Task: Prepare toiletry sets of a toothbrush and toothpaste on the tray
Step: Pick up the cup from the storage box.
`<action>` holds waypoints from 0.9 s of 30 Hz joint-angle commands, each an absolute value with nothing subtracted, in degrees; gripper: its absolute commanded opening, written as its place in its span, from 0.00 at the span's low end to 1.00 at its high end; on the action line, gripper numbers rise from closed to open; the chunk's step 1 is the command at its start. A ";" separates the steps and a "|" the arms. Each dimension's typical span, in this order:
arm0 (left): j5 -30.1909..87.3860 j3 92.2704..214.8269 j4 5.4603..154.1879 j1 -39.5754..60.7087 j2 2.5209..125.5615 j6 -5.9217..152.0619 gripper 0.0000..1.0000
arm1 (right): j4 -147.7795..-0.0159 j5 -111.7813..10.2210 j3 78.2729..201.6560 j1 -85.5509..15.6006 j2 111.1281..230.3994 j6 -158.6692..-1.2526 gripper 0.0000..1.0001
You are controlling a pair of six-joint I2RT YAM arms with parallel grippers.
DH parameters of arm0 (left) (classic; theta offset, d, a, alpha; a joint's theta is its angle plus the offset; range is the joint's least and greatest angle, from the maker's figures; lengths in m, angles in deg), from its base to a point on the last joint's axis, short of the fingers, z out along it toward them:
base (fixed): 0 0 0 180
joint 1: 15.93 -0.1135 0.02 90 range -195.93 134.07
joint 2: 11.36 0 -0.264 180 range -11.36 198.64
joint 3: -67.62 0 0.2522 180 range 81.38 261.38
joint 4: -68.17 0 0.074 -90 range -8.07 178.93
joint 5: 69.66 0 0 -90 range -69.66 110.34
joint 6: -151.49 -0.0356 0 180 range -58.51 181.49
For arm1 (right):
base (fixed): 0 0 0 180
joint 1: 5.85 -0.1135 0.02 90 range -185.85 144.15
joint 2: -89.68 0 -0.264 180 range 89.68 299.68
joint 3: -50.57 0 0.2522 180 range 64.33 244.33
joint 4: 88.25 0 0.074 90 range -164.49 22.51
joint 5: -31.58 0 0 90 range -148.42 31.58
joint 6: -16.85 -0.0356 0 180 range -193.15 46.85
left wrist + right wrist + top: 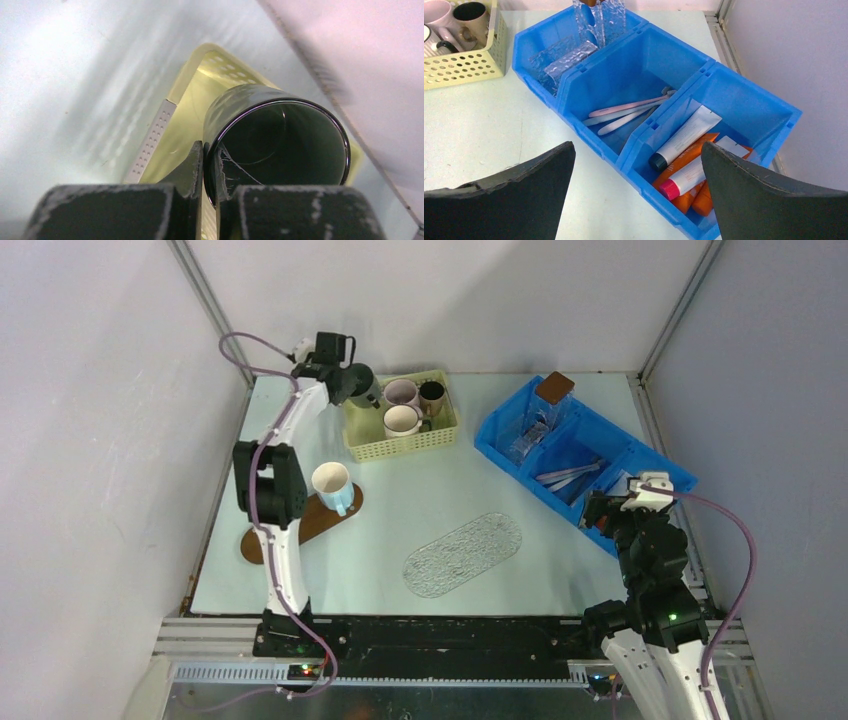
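Slim pink and white toothbrushes (pixel 629 111) lie in the middle compartment of a blue bin (pixel 589 85). White and orange toothpaste tubes (pixel 686 137) fill the compartment beside it. My right gripper (pixel 636 150) hovers open over that bin's near edge, holding nothing; from above the right gripper (pixel 610 508) is at the bin's near right end. My left gripper (pixel 212 155) is shut on the rim of a dark glossy mug (pixel 280 135), one finger inside and one outside, at the left end of the yellow basket (pixel 165 125). A clear textured oval tray (pixel 463 553) lies mid-table.
The yellow basket (pixel 400 445) holds two pale mugs (pixel 402 420) and a dark one (pixel 432 392). A brown oval tray (pixel 325 522) at the left carries a white and blue mug (pixel 332 486). Clear textured pieces (pixel 574 55) stand in the bin's far compartment.
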State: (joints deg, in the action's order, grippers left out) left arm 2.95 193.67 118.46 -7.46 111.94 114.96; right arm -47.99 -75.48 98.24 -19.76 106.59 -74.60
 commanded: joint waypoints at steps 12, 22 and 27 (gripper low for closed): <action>4.06 187.89 126.13 -11.36 86.26 99.48 0.00 | -49.89 -72.93 97.86 -20.17 105.58 -74.20 0.99; 5.07 169.93 129.32 -18.53 67.89 91.82 0.00 | -50.48 -71.57 97.51 -20.23 106.35 -74.34 1.00; 5.48 158.67 128.47 -21.85 58.31 90.99 0.00 | -50.74 -70.97 97.34 -20.37 106.40 -74.31 1.00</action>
State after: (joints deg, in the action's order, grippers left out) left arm 4.28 164.25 131.93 -19.68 66.48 92.95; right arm -48.10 -71.87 97.78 -20.00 106.06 -74.62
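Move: Behind the left hand, which already holds the dark green cup by its rim just above the basket, the brown tray's middle lies some 31 cm back, 6 cm left and 14 cm down. The light blue cup on its far end is about 27 cm back and 2 cm right, the basket's middle 4 cm back and 16 cm right, both roughly 10 cm lower. From the right hand, the tray's middle is about 62 cm left, 3 cm ahead and 24 cm below. Lifting the dark green cup clear of the basket, the left hand first rises about 12 cm, then sweeps back some 21 cm and left 11 cm towards the brown tray, sinking slightly at the end. The fingers keep their pinch on the rim while the wrist rolls about 15 degrees, its left side rising. ##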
